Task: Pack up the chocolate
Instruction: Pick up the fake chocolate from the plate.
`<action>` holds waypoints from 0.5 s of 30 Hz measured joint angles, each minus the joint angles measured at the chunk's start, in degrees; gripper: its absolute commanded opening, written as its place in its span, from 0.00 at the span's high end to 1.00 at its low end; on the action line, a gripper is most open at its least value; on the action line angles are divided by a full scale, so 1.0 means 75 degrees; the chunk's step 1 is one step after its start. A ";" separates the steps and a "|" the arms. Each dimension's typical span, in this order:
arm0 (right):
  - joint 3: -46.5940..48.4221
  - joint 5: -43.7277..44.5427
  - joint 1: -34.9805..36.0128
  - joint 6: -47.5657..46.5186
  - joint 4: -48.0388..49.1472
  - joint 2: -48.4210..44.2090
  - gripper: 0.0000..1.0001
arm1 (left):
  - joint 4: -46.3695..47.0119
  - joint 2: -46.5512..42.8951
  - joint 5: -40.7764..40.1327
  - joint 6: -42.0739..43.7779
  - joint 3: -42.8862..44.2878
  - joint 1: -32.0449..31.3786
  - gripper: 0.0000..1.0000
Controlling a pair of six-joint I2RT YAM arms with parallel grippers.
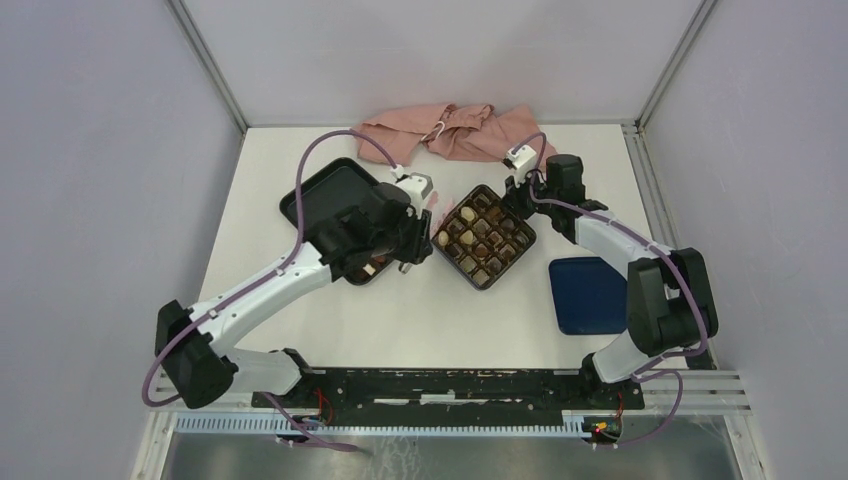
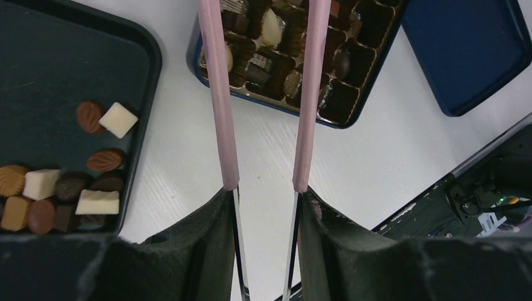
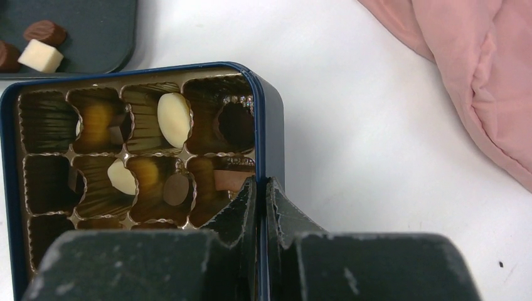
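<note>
Loose chocolate (image 2: 63,188), brown and cream-white pieces, lies in the black tray (image 2: 63,56) at the left. More chocolate (image 3: 174,118) sits in cups of the dark blue box (image 1: 485,236) at the table's middle. My left gripper (image 2: 263,6) holds pink-tipped tongs by the box's left corner. Their arms stand apart with nothing visible between them, and their tips run off the frame's top. My right gripper (image 3: 261,182) is shut on the box's blue wall (image 3: 268,113) at its far corner.
The box's blue lid (image 1: 588,293) lies to the right of the box, by the right arm. A pink cloth (image 1: 450,130) is bunched at the table's far edge. White table shows between the tray (image 1: 325,190) and the box.
</note>
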 measured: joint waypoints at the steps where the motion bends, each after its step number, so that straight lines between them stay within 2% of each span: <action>1: -0.0055 -0.0085 0.0000 -0.0041 0.0047 -0.0052 0.94 | -0.0073 -0.0163 -0.0096 -0.0003 0.0000 0.0000 0.58; 5: -0.0251 -0.0449 0.0000 -0.0166 0.0178 -0.0326 0.94 | -0.0414 -0.0688 -0.0571 -0.0102 -0.0119 0.0000 0.58; 15: -0.0350 -0.0857 0.0000 -0.0396 0.0376 -0.0720 0.95 | -0.1070 -0.1003 -0.1212 -0.0192 -0.0347 0.0000 0.58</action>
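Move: The huddle of fake chocolates in the plate's near corner lies about 13 cm left of the left hand, 6 cm ahead and some 15 cm below. Three loose ones sit about 8 cm left and 9 cm ahead of that hand, and the box's middle is roughly 12 cm right and 8 cm ahead. From the right hand, which already grips the box's far wall, the huddle is about 31 cm left and 12 cm back; the box's middle is 5 cm left and 7 cm back. Towards the chocolates on the plate the left hand swings about 5 cm left, leaving the box, barely rising and sinking back, with a slight counter-clockwise turn; it still holds the pink-ended tongs, its fingers staying part open. The box wall stays pinched in the right hand, which raises it some 3 cm while easing back and left and tipping slightly upwards. ##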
